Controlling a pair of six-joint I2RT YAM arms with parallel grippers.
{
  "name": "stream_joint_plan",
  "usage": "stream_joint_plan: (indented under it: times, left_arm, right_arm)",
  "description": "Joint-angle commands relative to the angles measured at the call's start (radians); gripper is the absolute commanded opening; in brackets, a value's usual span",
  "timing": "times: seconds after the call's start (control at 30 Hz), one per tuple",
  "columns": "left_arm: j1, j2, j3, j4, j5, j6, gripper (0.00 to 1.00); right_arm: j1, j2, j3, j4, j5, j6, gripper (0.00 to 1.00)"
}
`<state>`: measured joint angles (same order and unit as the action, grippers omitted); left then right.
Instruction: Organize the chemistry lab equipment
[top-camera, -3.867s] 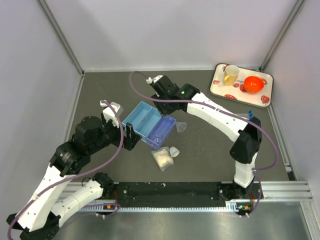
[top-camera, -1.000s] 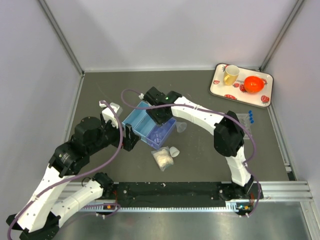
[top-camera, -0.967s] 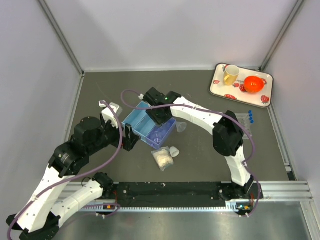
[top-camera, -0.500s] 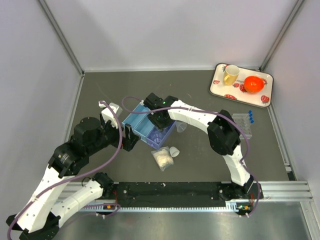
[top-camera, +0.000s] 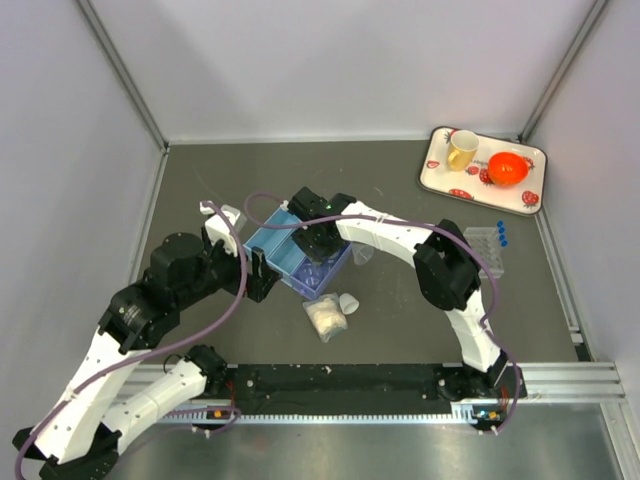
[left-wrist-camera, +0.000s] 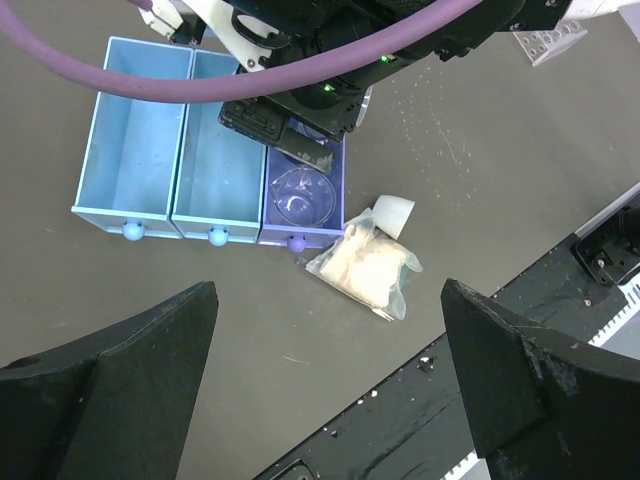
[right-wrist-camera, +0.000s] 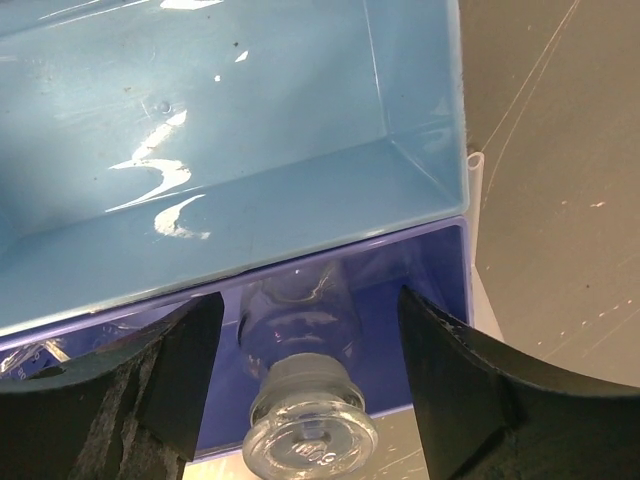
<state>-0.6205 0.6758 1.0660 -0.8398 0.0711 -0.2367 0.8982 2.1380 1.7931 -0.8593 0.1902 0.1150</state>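
The blue three-compartment tray (top-camera: 283, 243) lies at mid-table. Over its purple end compartment (left-wrist-camera: 325, 215) hovers my right gripper (top-camera: 319, 243), open. A tiny clear bottle (right-wrist-camera: 305, 400) rests in that compartment between the fingers (right-wrist-camera: 455, 385), with a gap on each side. A beaker in the same compartment (left-wrist-camera: 297, 195) shows in the left wrist view. A second tiny beaker (top-camera: 348, 301) and the bag of white material (top-camera: 325, 318) lie just in front of the tray. The clear funnel (top-camera: 362, 254) lies right of it. My left gripper (top-camera: 256, 275) stands open beside the tray's left end, holding nothing.
The clear tube rack (top-camera: 487, 247) with blue-capped tubes (top-camera: 500, 232) sits at the right. A white strawberry tray (top-camera: 440, 178) at the back right holds a yellow mug (top-camera: 461, 150) and an orange bowl (top-camera: 508, 168). The black rail (top-camera: 350, 380) runs along the near edge.
My right gripper has come down over the purple compartment and its jaws have widened, letting go of the clear bottle. The left arm has not moved.
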Motion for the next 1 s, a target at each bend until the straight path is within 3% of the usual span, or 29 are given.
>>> stream_joint_plan:
  times: [0.0,0.33,0.5,0.7,0.97]
  left_arm:
    - [0.002,0.013,0.023,0.031,0.006,0.010,0.99]
    - [0.004,0.021,0.023,0.036,0.015,0.005,0.99]
    - [0.002,0.022,0.023,0.038,0.018,-0.001,0.99]
    - [0.002,0.021,0.020,0.039,0.021,-0.001,0.99]
    - [0.004,0.019,0.018,0.042,0.021,-0.003,0.99]
  right_arm:
    - [0.004,-0.015,0.009,0.020,0.014,0.000,0.71]
    - [0.004,-0.119,0.103,-0.061,0.145,-0.014,0.71]
    - [0.004,-0.248,0.092,-0.075,0.187,-0.014,0.71]
    - [0.004,-0.442,-0.044,-0.067,0.232,0.040,0.72]
    - [0.008,-0.694,-0.423,0.005,0.217,0.140,0.72]
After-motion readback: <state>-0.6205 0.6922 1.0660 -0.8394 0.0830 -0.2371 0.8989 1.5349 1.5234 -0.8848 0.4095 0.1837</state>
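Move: The right hand is open around the upright flask in the purple compartment, whose middle is about 2 cm below it. The beaker in the same compartment stands about 4 cm back and 4 cm left of this hand. The funnel lies 7 cm to the right, level with it, and the white cup 11 cm back and 3 cm right. The left hand waits, the flask about 13 cm ahead, 12 cm right and 24 cm below it. The right hand, fingers staying open, lifts about 16 cm off the flask and swings 9 cm right, fingertips tilting forward. ##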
